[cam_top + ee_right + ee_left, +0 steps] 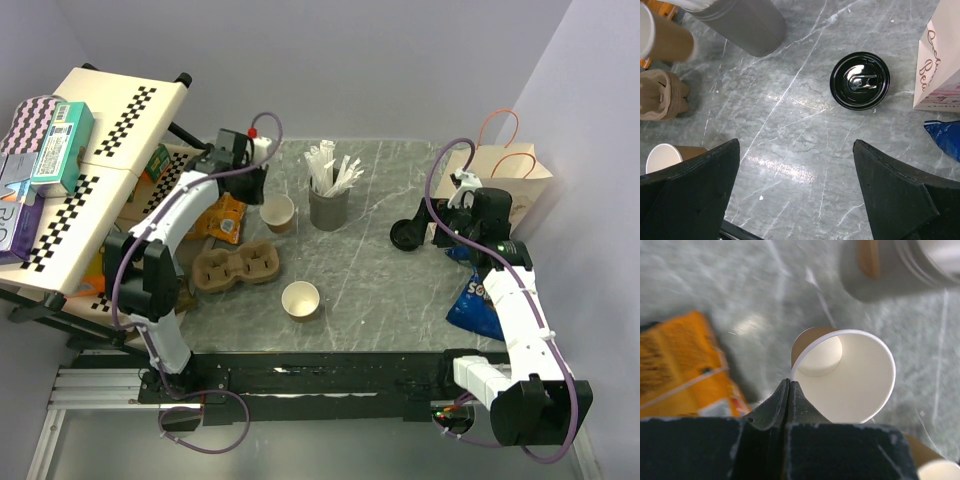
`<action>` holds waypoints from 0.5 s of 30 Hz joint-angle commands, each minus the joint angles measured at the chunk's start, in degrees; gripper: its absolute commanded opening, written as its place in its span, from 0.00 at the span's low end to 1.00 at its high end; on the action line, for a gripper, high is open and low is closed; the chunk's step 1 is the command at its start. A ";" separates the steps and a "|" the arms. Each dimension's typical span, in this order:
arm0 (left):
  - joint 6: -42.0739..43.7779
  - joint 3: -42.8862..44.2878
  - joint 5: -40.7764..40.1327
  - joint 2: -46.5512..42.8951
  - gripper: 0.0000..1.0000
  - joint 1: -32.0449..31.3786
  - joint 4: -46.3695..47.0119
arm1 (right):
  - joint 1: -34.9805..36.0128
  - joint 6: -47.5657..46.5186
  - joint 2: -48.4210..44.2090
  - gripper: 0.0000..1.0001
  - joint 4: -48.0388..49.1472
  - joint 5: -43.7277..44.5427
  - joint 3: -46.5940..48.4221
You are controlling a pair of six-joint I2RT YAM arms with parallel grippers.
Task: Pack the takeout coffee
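Note:
My left gripper (790, 383) is shut on the rim of a brown kraft coffee cup (847, 377), its jaws pinching the white lip. That cup (278, 213) sits tilted between the orange snack bag and the grey cup, and it is blurred in the right wrist view (667, 40). A second coffee cup (301, 300) stands open and upright near the table's front. A black lid (860, 80) lies flat on the marble, ahead of my right gripper (795, 143). The right gripper is open with nothing between its fingers.
A brown moulded cup carrier (235, 268) lies left of the second cup. A grey cup of white sticks (328, 205) stands at the back middle. An orange snack bag (680, 370) is on the left. A paper bag (500, 180) and a blue chip bag (478, 305) are on the right.

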 commanded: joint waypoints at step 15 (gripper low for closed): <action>1.73 20.62 -0.32 17.27 0.01 5.61 -0.77 | -1.00 0.52 -0.01 1.00 1.81 0.28 0.17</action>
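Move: The cup already hangs from the left fingers. It is going to the bare table spot between the orange bag and the grey canister, about 9 cm ahead, 2 cm right and 14 cm below the left hand. The orange bag lies roughly 6 cm ahead and 13 cm left; the grey canister about 5 cm ahead, 17 cm right; the pulp carrier some 9 cm back, 8 cm left. From the right hand the spot is around 16 cm ahead, 40 cm left. Forward goes the left hand, about 8.5 cm, still pinching the cup by its rim, with a slight drift left at first. It carries the cup between the orange bag and the grey canister towards the far part of the table. It stays nearly level to begin with, then sinks some 3 cm as the advance slows; the wrist hardly turns and the fingers stay shut. ##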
